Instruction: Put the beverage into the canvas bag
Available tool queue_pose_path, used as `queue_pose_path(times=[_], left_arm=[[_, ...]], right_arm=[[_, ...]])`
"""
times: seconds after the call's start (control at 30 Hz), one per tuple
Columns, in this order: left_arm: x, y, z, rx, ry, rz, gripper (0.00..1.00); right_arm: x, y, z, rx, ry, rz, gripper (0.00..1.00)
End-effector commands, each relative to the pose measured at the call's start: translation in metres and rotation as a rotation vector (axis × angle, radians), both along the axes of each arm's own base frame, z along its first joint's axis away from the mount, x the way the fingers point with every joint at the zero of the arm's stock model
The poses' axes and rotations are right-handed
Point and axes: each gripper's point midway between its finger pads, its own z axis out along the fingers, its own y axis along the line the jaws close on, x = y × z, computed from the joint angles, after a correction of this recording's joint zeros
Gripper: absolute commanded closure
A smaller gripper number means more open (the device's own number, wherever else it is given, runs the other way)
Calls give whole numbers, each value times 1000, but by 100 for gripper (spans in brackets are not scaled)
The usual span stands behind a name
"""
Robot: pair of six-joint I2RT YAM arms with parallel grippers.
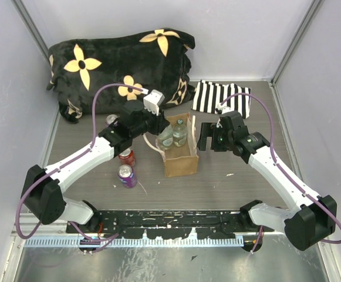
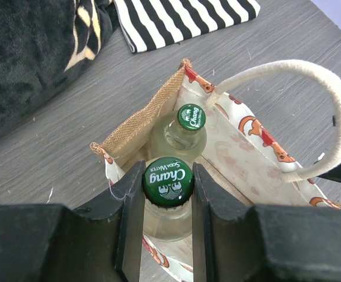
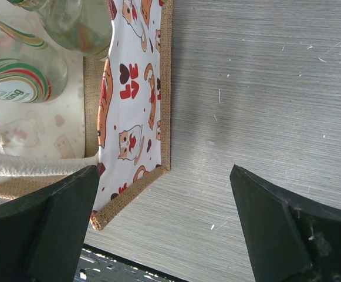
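Note:
The canvas bag (image 1: 180,160) stands open mid-table, tan outside with a cat-print lining (image 2: 240,147) and cream handles (image 2: 328,94). My left gripper (image 2: 168,194) is shut on the green cap of a clear glass soda-water bottle (image 2: 168,181), whose body hangs inside the bag's mouth by its left wall. A second like bottle (image 2: 191,117) stands upright in the bag just beyond it. My right gripper (image 1: 204,136) is open beside the bag's right wall, holding nothing. In the right wrist view the right gripper (image 3: 163,176) has the bag's corner (image 3: 132,88) beside its left finger.
A red can (image 1: 127,157) and a purple can (image 1: 127,175) stand left of the bag, under my left arm. A black-and-white striped cloth (image 1: 220,97) lies at the back right. A black blanket with yellow flowers (image 1: 120,64) fills the back left.

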Motion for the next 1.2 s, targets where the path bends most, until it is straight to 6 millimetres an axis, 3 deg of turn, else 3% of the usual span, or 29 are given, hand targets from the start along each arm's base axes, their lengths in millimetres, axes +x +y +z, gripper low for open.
queue_pose_path(times=[0.0, 0.8, 1.17], left_arm=[[16, -12, 46, -135, -155, 34, 100], [29, -15, -7, -79, -181, 136, 100], [19, -28, -29, -48, -161, 118, 100]], right_arm=[[9, 2, 13, 21, -46, -11, 0], [12, 1, 7, 6, -35, -13, 0], [12, -3, 7, -1, -39, -15, 0]])
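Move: The left hand holds a soda bottle by its green cap over the left rear part of the open canvas bag, whose middle is about 6 cm to the right, 3 cm back and 14 cm below. The bottle already in the bag stands some 6 cm right and 4 cm ahead, its middle about 17 cm below. The red can is about 15 cm left, 5 cm back and 18 cm below. From the idle right hand, the bag lies about 12 cm left, 1 cm ahead and 7 cm below. Mostly downward, the left hand lowers the still-gripped bottle about 6.5 cm into the left side of the bag, next to the standing bottle, drifting 1.5 cm right on the way. The wrist turns slightly counter-clockwise, roughly 5 degrees, while the fingers keep their pinch on the cap. ##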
